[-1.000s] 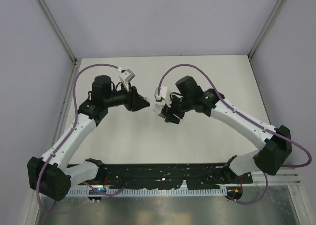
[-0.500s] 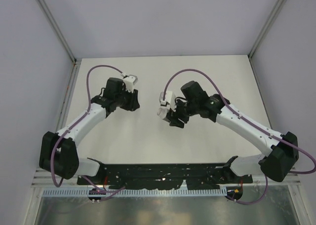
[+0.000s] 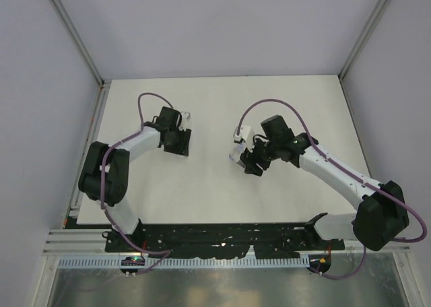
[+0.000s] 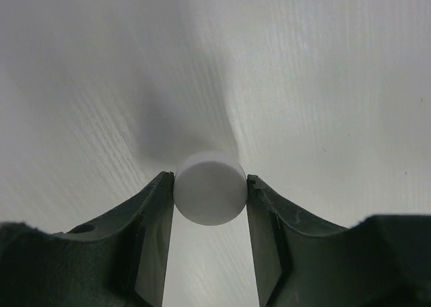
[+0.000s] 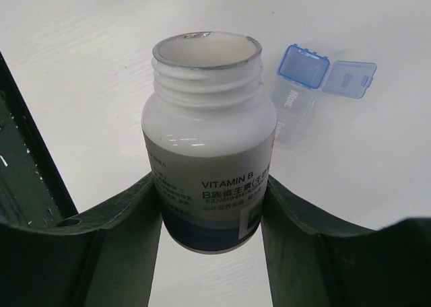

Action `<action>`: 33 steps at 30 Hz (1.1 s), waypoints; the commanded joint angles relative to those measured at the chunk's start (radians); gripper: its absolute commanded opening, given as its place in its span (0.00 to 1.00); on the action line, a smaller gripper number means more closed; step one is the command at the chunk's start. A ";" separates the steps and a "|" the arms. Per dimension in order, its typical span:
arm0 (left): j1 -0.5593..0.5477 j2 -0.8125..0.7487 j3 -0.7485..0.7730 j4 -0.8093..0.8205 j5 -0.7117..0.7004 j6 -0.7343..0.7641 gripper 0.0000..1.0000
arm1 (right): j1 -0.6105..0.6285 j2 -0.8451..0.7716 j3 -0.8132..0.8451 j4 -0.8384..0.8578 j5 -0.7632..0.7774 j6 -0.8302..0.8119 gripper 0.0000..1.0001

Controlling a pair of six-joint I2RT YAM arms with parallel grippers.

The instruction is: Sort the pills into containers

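In the left wrist view my left gripper (image 4: 210, 184) is shut on a round white cap (image 4: 209, 194), pinched between the fingertips just above the white table. From above, the left gripper (image 3: 180, 144) points down at the table's left-middle. My right gripper (image 5: 209, 186) is shut on a white bottle (image 5: 205, 132) with a Vitamin B label and a dark blue base. The bottle's threaded mouth is uncapped. Seen from above, the bottle (image 3: 234, 156) is near the table's middle. A clear and blue pill box with one lid flipped open lies just beyond the bottle. No pills show.
The white table (image 3: 283, 98) is boxed in by pale walls with metal corner rails (image 3: 75, 38). A black rail (image 3: 222, 236) with the arm bases runs along the near edge. Purple cables loop over both arms.
My left arm has drawn back to the left and tipped down toward the table, cap still between the fingers. My right arm has shifted a little to the right with the bottle.
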 commanded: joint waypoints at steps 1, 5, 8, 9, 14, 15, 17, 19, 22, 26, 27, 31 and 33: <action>0.009 0.028 0.054 -0.017 -0.025 -0.046 0.51 | -0.014 -0.048 -0.006 0.068 -0.043 -0.016 0.06; 0.009 0.059 0.053 -0.017 -0.044 -0.066 0.57 | -0.018 -0.042 -0.011 0.070 -0.055 -0.015 0.06; 0.009 0.076 0.053 -0.023 -0.050 -0.072 0.61 | -0.018 -0.037 -0.009 0.073 -0.060 -0.012 0.06; 0.009 0.074 0.054 -0.026 -0.049 -0.072 0.62 | -0.018 -0.037 -0.011 0.071 -0.058 -0.012 0.06; 0.009 0.007 0.025 0.008 -0.049 -0.063 0.75 | -0.020 -0.042 -0.018 0.079 -0.042 0.002 0.06; 0.009 -0.015 0.023 0.011 -0.044 -0.055 0.78 | -0.020 -0.040 -0.020 0.081 -0.031 0.011 0.06; 0.009 -0.055 0.019 0.014 -0.033 -0.045 0.81 | -0.024 -0.031 -0.021 0.079 -0.014 0.022 0.06; 0.009 -0.098 0.016 0.018 -0.012 -0.037 0.85 | -0.032 -0.017 -0.021 0.079 0.000 0.028 0.06; 0.009 -0.174 0.017 0.020 0.034 -0.022 0.94 | -0.049 0.004 -0.021 0.084 0.004 0.028 0.06; 0.009 -0.254 0.011 0.046 0.108 0.006 0.98 | -0.060 0.004 -0.023 0.088 0.008 0.030 0.06; 0.009 -0.268 0.007 0.060 0.140 0.011 0.99 | -0.061 0.006 -0.021 0.088 0.005 0.030 0.06; 0.006 -0.283 0.007 0.129 0.325 0.030 1.00 | -0.072 -0.016 -0.023 0.088 -0.018 0.030 0.06; -0.007 -0.260 0.026 0.158 0.419 0.037 1.00 | -0.081 -0.037 -0.025 0.087 -0.031 0.030 0.06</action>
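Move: Between the left fingers the white cap is still gripped, its spot on the table only about 1 cm below. From this hand the pill box lies some 19 cm right and 1 cm back, a little lower; the vitamin bottle, in the right fingers, is about 23 cm right, 8 cm back and 10 cm higher. From the right hand the cap is roughly 25 cm left, 10 cm ahead and 10 cm below, the pill box about 5 cm left, 8 cm ahead and 11 cm below. Settling the white cap about 1 cm down onto the table, the left hand spreads its fingers wide and lets go, then rises some 13 cm off it, drifting about 4 cm right late in the climb as the wrist swings the fingertips forward and right by some 20 degrees. The right hand keeps its grip on the bottle and eases about 2 cm forward and right. ##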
